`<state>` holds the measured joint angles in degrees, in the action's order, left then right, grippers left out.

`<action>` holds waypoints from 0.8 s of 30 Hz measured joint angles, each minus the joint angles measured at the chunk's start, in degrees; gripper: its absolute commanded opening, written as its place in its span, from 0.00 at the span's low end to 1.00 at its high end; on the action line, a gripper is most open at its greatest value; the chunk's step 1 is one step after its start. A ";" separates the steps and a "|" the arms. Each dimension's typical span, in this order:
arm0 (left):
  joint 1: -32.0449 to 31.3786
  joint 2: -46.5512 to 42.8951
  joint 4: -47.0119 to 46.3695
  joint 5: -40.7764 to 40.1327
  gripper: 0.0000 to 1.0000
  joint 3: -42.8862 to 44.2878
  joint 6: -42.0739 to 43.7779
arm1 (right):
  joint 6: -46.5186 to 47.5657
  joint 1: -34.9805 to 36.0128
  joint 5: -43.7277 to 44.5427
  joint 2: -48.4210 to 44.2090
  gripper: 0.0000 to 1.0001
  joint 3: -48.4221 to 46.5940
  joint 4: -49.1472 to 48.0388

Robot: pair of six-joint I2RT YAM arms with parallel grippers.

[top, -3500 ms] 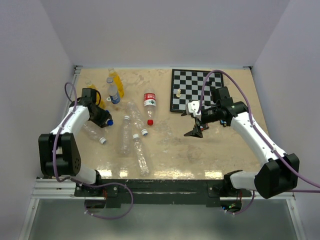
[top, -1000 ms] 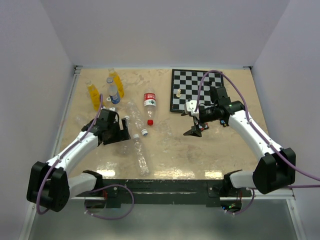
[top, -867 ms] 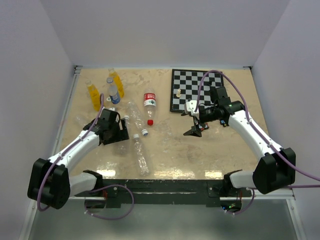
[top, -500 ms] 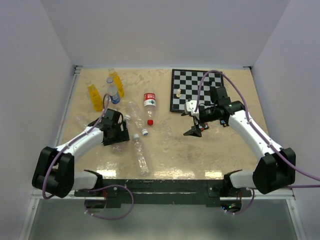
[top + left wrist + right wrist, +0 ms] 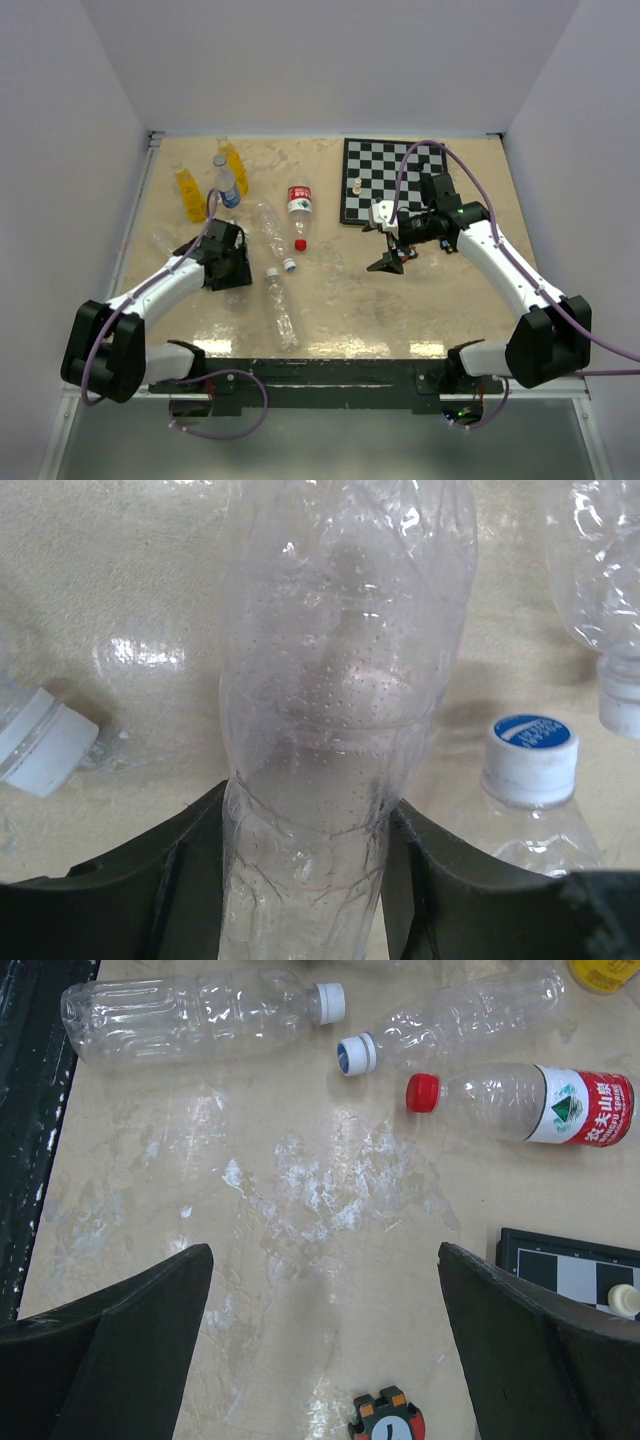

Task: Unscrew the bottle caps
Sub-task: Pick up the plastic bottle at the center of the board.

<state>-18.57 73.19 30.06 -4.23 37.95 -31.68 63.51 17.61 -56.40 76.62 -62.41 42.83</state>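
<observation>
My left gripper [image 5: 232,268] is shut on a clear unlabelled bottle [image 5: 340,680] lying on the table, its fingers [image 5: 190,870] pressed into both sides. That bottle's cap does not show. Beside it lie a white cap [image 5: 40,750] and a blue-topped white cap [image 5: 530,760], both on other clear bottles. The two orange bottles [image 5: 185,190] [image 5: 232,162] and the clear labelled bottle [image 5: 226,185] stand at the back left. My right gripper [image 5: 390,260] [image 5: 325,1255] hangs open over bare tabletop, holding nothing.
A red-labelled bottle [image 5: 520,1100] with a red cap [image 5: 422,1092] lies mid-table near two long clear bottles [image 5: 190,1015] [image 5: 280,310]. The chessboard [image 5: 385,180] with white pieces [image 5: 625,1300] is at the back right. A small black-and-red object [image 5: 388,1420] lies under my right gripper.
My left arm has slid toward the lying clear bottle and its jaws have closed onto it. The right arm has not moved.
</observation>
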 measured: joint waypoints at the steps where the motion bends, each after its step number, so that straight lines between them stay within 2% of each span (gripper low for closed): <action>1: 0.00 -0.87 0.46 0.24 0.34 -0.07 0.24 | 0.00 0.00 0.00 0.00 0.98 0.00 0.00; 14: 0.00 -12.22 8.74 6.69 0.27 1.01 2.67 | 0.00 0.00 -0.02 0.00 0.98 0.00 0.02; 24: 0.00 -24.33 10.78 20.00 0.23 5.95 11.39 | 0.24 0.00 -0.09 0.00 0.98 0.00 0.26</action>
<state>-18.57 48.86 40.84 15.77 43.90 -20.29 63.75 17.61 -56.49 76.62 -62.41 43.09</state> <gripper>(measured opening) 0.567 0.982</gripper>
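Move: The left fingers already hold the plastic bottle; the open right gripper it is heading for is roughly 32 cm to the right, 5 cm ahead and some 15 cm higher. Just right of the left hand, level with it, lie a far clear bottle (about 8 cm right, 9 cm ahead) and a near clear bottle (about 10 cm right, 9 cm back). From the right hand, the held bottle is some 32 cm left, 5 cm back and 15 cm down. Keep the left gripper shut on the body of the plastic bottle and raise it about 12 cm clear of the board, easing back some 3 cm early on. In the faster second half, carry it rightwards too, towards the right gripper, turning the wrist clockwise while the fingers tip up and the hand's left side dips, some 30 degrees in all. ##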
